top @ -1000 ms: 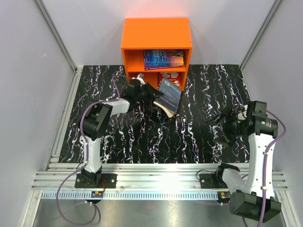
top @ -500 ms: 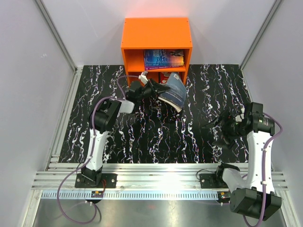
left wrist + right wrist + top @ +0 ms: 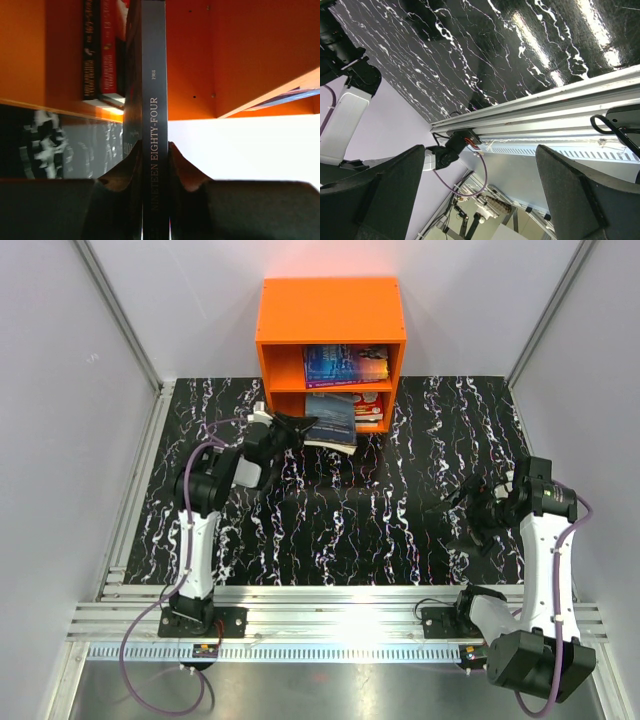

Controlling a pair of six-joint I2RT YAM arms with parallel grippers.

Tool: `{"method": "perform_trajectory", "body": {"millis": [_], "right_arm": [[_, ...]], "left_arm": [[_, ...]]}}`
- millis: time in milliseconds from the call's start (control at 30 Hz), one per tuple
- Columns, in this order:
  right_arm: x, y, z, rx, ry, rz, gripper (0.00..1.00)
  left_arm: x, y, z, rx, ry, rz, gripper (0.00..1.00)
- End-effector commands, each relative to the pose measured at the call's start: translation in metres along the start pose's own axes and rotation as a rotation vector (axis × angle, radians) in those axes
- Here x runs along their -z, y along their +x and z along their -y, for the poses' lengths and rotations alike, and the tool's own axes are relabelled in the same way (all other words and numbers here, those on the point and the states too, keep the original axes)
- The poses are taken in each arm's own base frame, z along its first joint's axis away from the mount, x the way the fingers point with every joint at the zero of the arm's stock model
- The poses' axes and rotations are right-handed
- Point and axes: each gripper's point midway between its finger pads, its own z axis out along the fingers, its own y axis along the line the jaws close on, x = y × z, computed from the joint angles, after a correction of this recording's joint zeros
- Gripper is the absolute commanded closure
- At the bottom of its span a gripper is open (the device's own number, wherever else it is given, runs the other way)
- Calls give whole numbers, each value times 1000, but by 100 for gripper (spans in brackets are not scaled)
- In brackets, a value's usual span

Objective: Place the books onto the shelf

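Observation:
The orange shelf [image 3: 330,315] stands at the back of the mat. Its upper compartment holds a blue book [image 3: 345,365] lying flat. My left gripper [image 3: 303,424] is shut on a dark blue-grey book [image 3: 335,418], which reaches partly into the lower compartment. In the left wrist view the book's spine [image 3: 155,95], lettered "Nineteen Eighty-Four", runs between the fingers of the left gripper [image 3: 155,167]. Black and red books [image 3: 102,50] lie inside the shelf [image 3: 240,55] beside it. My right gripper [image 3: 468,512] hangs open over the right of the mat, holding nothing, and the right wrist view shows its jaws [image 3: 480,200] wide apart.
The black marbled mat [image 3: 330,530] covers the table. An aluminium rail [image 3: 330,605] runs along the near edge with both arm bases on it. Grey walls close in the left, right and back sides.
My left arm has swung the dark blue-grey book from above the mat toward the shelf, and it now lies level at the lower compartment's mouth. The right arm shifted only slightly.

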Motion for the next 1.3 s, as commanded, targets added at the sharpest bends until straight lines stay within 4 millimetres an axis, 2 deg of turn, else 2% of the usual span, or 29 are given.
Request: {"method": "perform_trajectory", "body": {"millis": [0,67,267,300,333,400,433,600,633,667,700,800,833,867,900,933,967,1067,1133,1267], "right_arm": [[-2,3,-2,9,-18,-21,0],[-3,3,-1,9,-15,-23,0],[-1,7,3,13,1,-27,0],[-1,9,5,15,5,-29,0],[-1,10,6,16,8,-29,0],[-2,13,9,16,13,-33,0],[-2,14,11,18,15,-31,0],[-6,21,20,8,29,-48,0],[-6,21,21,8,30,-49,0],[-7,22,22,6,33,-54,0],[-8,23,25,5,38,-59,0],[-11,27,30,0,49,-68,0],[-12,27,31,-1,49,-69,0],[-13,29,33,-2,51,-75,0],[-14,30,35,-4,56,-80,0],[-14,31,36,-2,59,-83,0],[-14,31,37,1,66,-83,0],[-16,33,41,4,76,-88,0],[-17,35,43,3,80,-97,0],[-18,34,42,-3,71,-98,0]], "left_arm": [[-15,4,98,-57,270,77,100],[-22,5,93,-38,251,95,100],[-63,12,91,-62,142,118,100],[-69,10,78,-59,73,132,100],[-78,6,88,-69,79,136,100],[-89,6,80,-99,21,124,100],[-96,1,90,-112,27,132,100],[-107,-3,53,-89,-93,186,100],[-108,-8,47,-82,-112,210,94],[-113,-8,52,-77,-105,213,91],[-117,-5,36,-74,-132,199,89],[-131,-6,29,-72,-125,186,85],[-134,-6,25,-75,-130,185,81],[-137,-5,22,-88,-137,184,56],[-140,-7,24,-91,-136,185,42],[-142,-6,16,-100,-147,181,28],[-144,-6,13,-104,-152,180,2],[-149,-7,2,-113,-171,177,1],[-148,-7,5,-112,-151,163,1],[-134,-12,42,-158,-129,146,1]]}}
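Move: The left hand holds the book Nineteen Eighty-Four by its spine at the lower shelf's mouth. The treehouse book stack, where it goes, has its middle about 9 cm ahead, 13 cm right and 5 cm below. The Jane Eyre book, on the upper shelf, is roughly 9 cm ahead, 8 cm right and 12 cm above. From the right hand the stack is some 42 cm ahead, 18 cm left and 12 cm below. Left hand swings right, slides the book about 11 cm forward onto the stack and opens; right sinks back slightly. ##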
